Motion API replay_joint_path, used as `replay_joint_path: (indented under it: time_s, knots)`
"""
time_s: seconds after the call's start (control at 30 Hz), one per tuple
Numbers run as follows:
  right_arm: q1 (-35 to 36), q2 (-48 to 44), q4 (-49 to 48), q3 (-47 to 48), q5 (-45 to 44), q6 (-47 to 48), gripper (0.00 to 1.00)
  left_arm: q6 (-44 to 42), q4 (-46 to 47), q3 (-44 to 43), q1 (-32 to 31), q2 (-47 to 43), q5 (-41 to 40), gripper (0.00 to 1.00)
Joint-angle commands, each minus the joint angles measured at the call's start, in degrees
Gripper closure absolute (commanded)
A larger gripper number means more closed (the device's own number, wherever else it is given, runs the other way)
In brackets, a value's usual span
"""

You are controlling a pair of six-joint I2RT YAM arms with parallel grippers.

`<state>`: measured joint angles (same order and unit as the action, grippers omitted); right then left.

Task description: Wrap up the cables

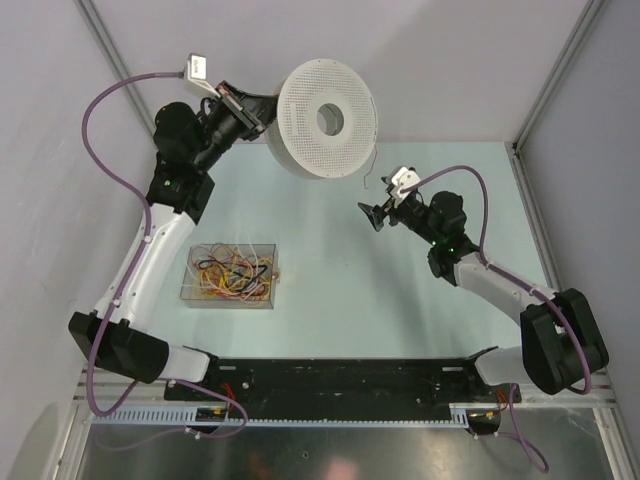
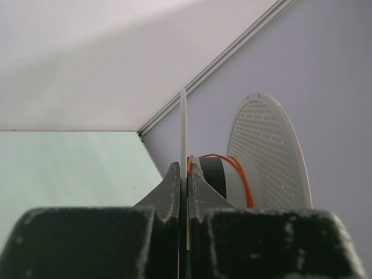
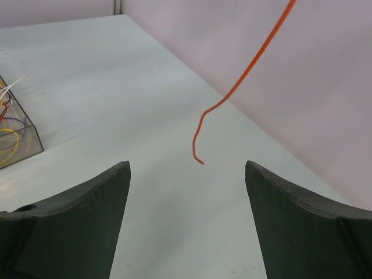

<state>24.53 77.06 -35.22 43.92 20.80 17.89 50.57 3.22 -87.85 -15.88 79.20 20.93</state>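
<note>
My left gripper (image 1: 268,108) is shut on the thin rim of a white perforated spool (image 1: 327,118), held up on edge at the back of the table. In the left wrist view the rim (image 2: 183,128) sits pinched between the jaws of my left gripper (image 2: 186,174). An orange cable (image 2: 241,174) is wound round the spool's hub. Its loose end (image 3: 232,93) hangs down in the right wrist view, just ahead of my right gripper (image 3: 187,168). My right gripper (image 1: 372,216) is open and empty, apart from the cable, below and right of the spool.
A clear box (image 1: 232,275) holding several more cables in yellow, red, orange and white stands on the table at front left; its corner (image 3: 17,136) shows in the right wrist view. Grey walls close the back and both sides.
</note>
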Motion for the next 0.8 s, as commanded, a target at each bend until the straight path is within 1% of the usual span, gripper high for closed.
replay_joint_path:
  time_s: [0.0,0.4,0.53,0.67,0.77]
  knots:
    - [1.1,0.5,-7.0,-0.1,-0.1,1.0,0.15,3.2,3.6,-0.7,0.5,-3.3,-1.6,1.00]
    - [1.6,3.3,-11.7,-0.1,-1.0,2.2,0.23,3.3,3.7,-1.4,0.5,-3.3,1.1,1.00]
    - [1.7,4.0,-12.4,-0.1,-0.7,2.4,0.32,3.7,4.1,-1.4,0.5,-3.4,1.5,1.00]
    - [1.7,4.7,-12.5,-0.1,-0.2,2.2,0.43,3.9,4.6,-1.2,0.4,-3.5,1.8,1.00]
    - [1.9,5.4,-13.2,0.0,0.2,2.1,0.47,4.0,4.9,-1.0,0.4,-3.4,2.2,1.00]
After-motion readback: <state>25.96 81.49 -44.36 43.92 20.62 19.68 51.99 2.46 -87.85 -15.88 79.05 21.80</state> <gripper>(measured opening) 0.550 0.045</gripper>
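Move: The loose end of the orange cable dangles just past the open right fingertips, roughly 3 cm ahead of that hand, 2 cm to its left and 1 cm above it. The spool it hangs from is about 3 cm ahead, 9 cm left and 21 cm up from the right hand. From the left hand, which holds the spool's rim, the spool's middle is some 8 cm right and 2 cm ahead, about level; the cable end is about 15 cm right, 2 cm ahead and 22 cm below. Ease the right gripper left and a little forward, about 2 cm in all and rising slightly at first, to bring the dangling cable end between its fingertips. Tip the fingers up some 5 degrees and start closing them around the cable, stopping at just over half open. Keep the left gripper shut on the spool's rim and hold the spool still. ##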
